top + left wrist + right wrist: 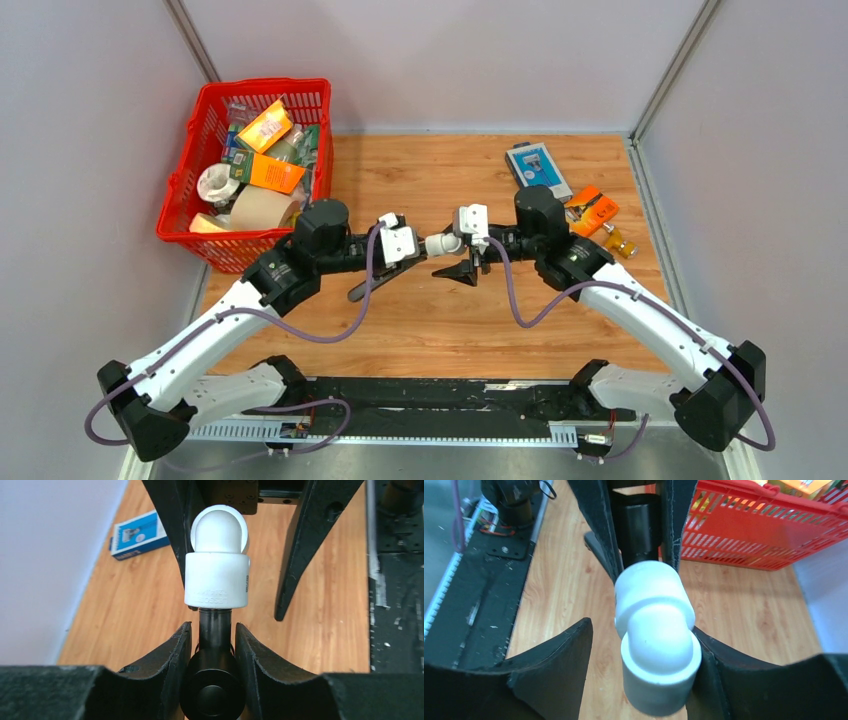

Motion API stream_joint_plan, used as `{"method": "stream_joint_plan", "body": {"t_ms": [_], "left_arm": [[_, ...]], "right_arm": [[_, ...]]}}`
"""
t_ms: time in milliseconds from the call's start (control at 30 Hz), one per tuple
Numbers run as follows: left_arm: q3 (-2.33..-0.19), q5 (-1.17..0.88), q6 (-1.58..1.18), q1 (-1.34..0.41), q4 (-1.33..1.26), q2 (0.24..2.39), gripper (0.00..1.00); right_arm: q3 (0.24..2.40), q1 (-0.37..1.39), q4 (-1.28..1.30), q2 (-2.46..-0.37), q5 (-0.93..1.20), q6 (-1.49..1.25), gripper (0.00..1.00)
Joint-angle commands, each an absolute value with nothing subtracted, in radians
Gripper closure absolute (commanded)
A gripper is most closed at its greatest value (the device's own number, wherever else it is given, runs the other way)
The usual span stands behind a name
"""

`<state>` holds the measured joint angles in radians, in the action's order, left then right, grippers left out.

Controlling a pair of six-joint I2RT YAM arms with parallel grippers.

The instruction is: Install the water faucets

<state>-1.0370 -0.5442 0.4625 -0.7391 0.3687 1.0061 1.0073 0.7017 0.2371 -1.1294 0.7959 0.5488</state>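
Above the middle of the wooden table, my left gripper (413,253) is shut on the dark metal faucet (214,635), both pads pressed to its body. The faucet's long handle (362,289) slants down to the left. A white plastic elbow fitting (217,565) sits on the faucet's front end. From the opposite side, my right gripper (641,627) stands round the elbow (656,635). Its right finger (724,670) touches the elbow, while a gap shows between the elbow and its left finger (559,655).
At the back left stands a red basket (180,185) full of packets and tape rolls. A blue box (538,168), an orange packet (592,212) and a small amber bottle (622,242) lie at the back right. A black rail (450,395) runs along the near edge.
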Motion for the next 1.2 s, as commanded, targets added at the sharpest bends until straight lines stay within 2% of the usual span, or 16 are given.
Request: {"method": "stream_joint_plan", "body": {"t_ms": [0, 100, 267, 467, 733, 900, 1033, 1167], "left_arm": [[-1.014, -0.257, 0.506, -0.785, 0.111, 0.965, 1.0], [-1.003, -0.11, 0.52, -0.817, 0.091, 0.982, 1.0], [-0.962, 0.046, 0.499, -0.834, 0.006, 0.966, 1.0], [-0.936, 0.046, 0.413, -0.834, -0.081, 0.94, 1.0], [-0.874, 0.129, 0.407, -0.836, -0.152, 0.934, 1.0], [-0.871, 0.123, 0.376, -0.834, -0.141, 0.919, 1.0], [-0.896, 0.062, 0.383, -0.834, -0.066, 0.937, 1.0], [-0.922, 0.031, 0.358, -0.833, -0.022, 0.953, 1.0]], "right_arm": [[1.071, 0.707, 0.239, -1.141, 0.896, 0.411, 0.36], [1.077, 0.707, 0.213, -1.12, 0.936, 0.37, 0.3], [1.055, 0.707, 0.201, -1.083, 0.887, 0.313, 0.19], [0.989, 0.707, 0.173, -1.058, 0.841, 0.282, 0.14], [1.017, 0.706, 0.094, -1.1, 0.742, 0.068, 0.15], [0.974, 0.706, 0.062, -1.063, 0.755, 0.146, 0.13], [0.924, 0.704, -0.063, -1.008, 0.79, 0.164, 0.09], [0.922, 0.7, -0.071, -0.989, 0.717, 0.213, 0.04]]}}
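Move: The white elbow, on the end of the faucet in the left fingers, lies about 6 cm right, 2 cm ahead and 1 cm below the left hand. From the right hand it is about 1 cm ahead, 1 cm left and 1 cm above, between the fingers. The faucet's spout lies 4 cm back, 6 cm left and 4 cm below the left hand. The blue box is some 30 cm ahead, 20 cm right and 25 cm below the right hand. The white elbow is carried forward past the right hand's forward finger as the left hand, keeping its grip on the faucet, goes about 7 cm forward, then also some 3 cm left, swinging about 30 degrees counter-clockwise. The right hand stays near, opening its fingers much wider, rising about 2.5 cm and tilting roughly 15 degrees. ##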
